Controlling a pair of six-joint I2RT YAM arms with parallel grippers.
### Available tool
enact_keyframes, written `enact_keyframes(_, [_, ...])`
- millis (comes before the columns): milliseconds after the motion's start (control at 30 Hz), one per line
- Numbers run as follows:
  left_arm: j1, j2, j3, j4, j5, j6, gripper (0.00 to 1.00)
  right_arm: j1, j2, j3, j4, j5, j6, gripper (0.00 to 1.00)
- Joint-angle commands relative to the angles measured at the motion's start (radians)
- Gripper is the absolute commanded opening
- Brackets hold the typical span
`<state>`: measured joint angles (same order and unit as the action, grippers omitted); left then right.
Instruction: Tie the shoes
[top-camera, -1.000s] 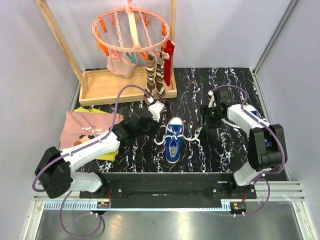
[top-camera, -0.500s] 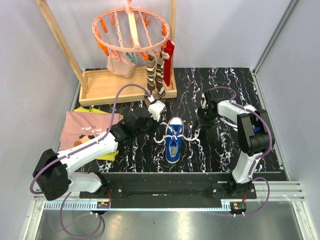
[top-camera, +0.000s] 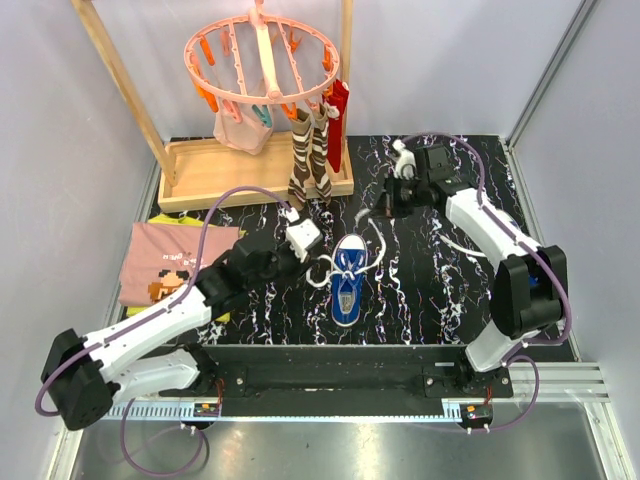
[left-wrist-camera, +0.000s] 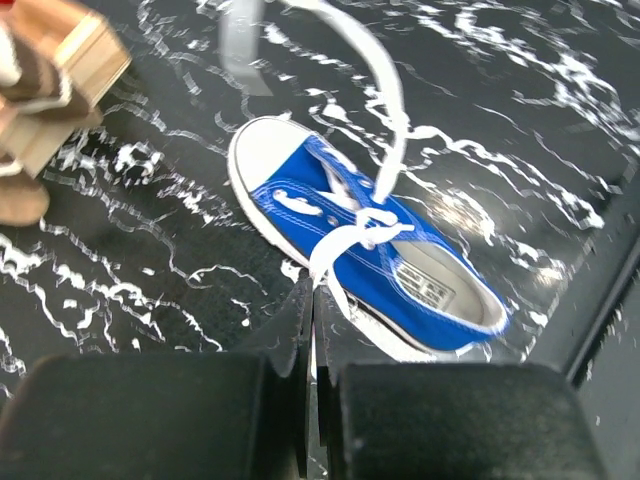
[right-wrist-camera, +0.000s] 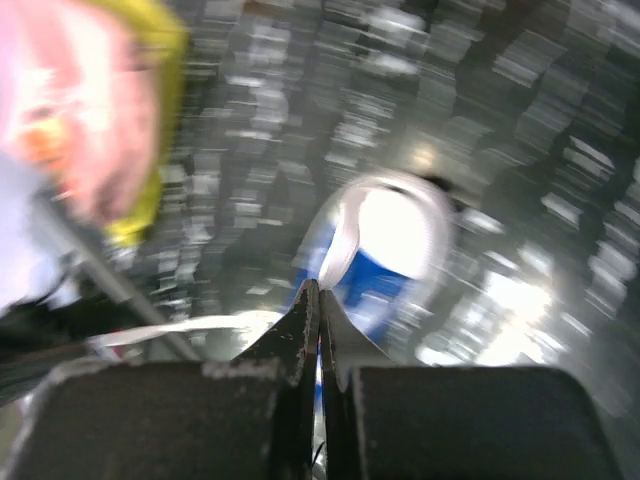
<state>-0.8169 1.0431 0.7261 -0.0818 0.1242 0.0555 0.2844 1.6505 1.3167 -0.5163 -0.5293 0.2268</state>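
One blue shoe (top-camera: 347, 285) with a white toe cap lies in the middle of the black marbled table, toe pointing away from the arm bases. My left gripper (top-camera: 316, 266) is just left of it, shut on a white lace (left-wrist-camera: 335, 250) beside the shoe (left-wrist-camera: 400, 265). My right gripper (top-camera: 381, 208) hangs beyond the toe, up and to the right, shut on the other lace (top-camera: 372, 236), which rises in a loose curve from the eyelets. The right wrist view is blurred; it shows the lace (right-wrist-camera: 345, 250) running from the shut tips to the shoe (right-wrist-camera: 390, 240).
A wooden rack (top-camera: 250, 170) at the back left carries a pink round peg hanger (top-camera: 262, 60) and striped brown socks (top-camera: 312, 155). A pink shirt (top-camera: 170, 265) lies at the left under my left arm. Grey walls close in the sides.
My right gripper shut on the lace and swung up and away toward the back, lifting it in a loose curve. My left arm drew back slightly toward the near left, still holding its lace.
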Motion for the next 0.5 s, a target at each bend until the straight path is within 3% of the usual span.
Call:
enact_keyframes(0, [-0.008, -0.099, -0.042, 0.079, 0.19, 0.195, 0.0, 0.157, -0.011, 0.042, 0.079, -0.189, 0.045, 0.0])
enact_keyframes(267, [-0.027, -0.228, -0.122, -0.018, 0.39, 0.492, 0.0, 0.361, 0.123, 0.14, 0.125, -0.242, 0.071, 0.0])
enact_keyframes(467, [-0.07, -0.293, -0.166, -0.082, 0.408, 0.584, 0.0, 0.488, 0.236, 0.18, 0.142, -0.247, 0.072, 0.0])
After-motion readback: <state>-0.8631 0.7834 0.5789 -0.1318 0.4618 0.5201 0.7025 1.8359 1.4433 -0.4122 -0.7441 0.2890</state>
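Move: The lace knot on the blue shoe lies about 11 cm back and 8 cm left of the right hand, some 12 cm lower. The shoe's white toe cap is roughly 2 cm back, 7 cm left and 13 cm below that hand. From the left hand, the knot is about 4 cm ahead, 10 cm right and 14 cm down, with the toe cap some 13 cm ahead and 10 cm right of that hand, 15 cm down. The right lace, still pinched in the shut right fingers, is swept briskly left about 18 cm and back some 11 cm, over the front half of the shoe, towards the left hand; the hand rises a little, then sinks again, turning counter-clockwise. Meanwhile the left hand keeps its pinch on the left lace and draws straight back, away from the knot, turning some 30 degrees clockwise as its fingers tip up towards level. ##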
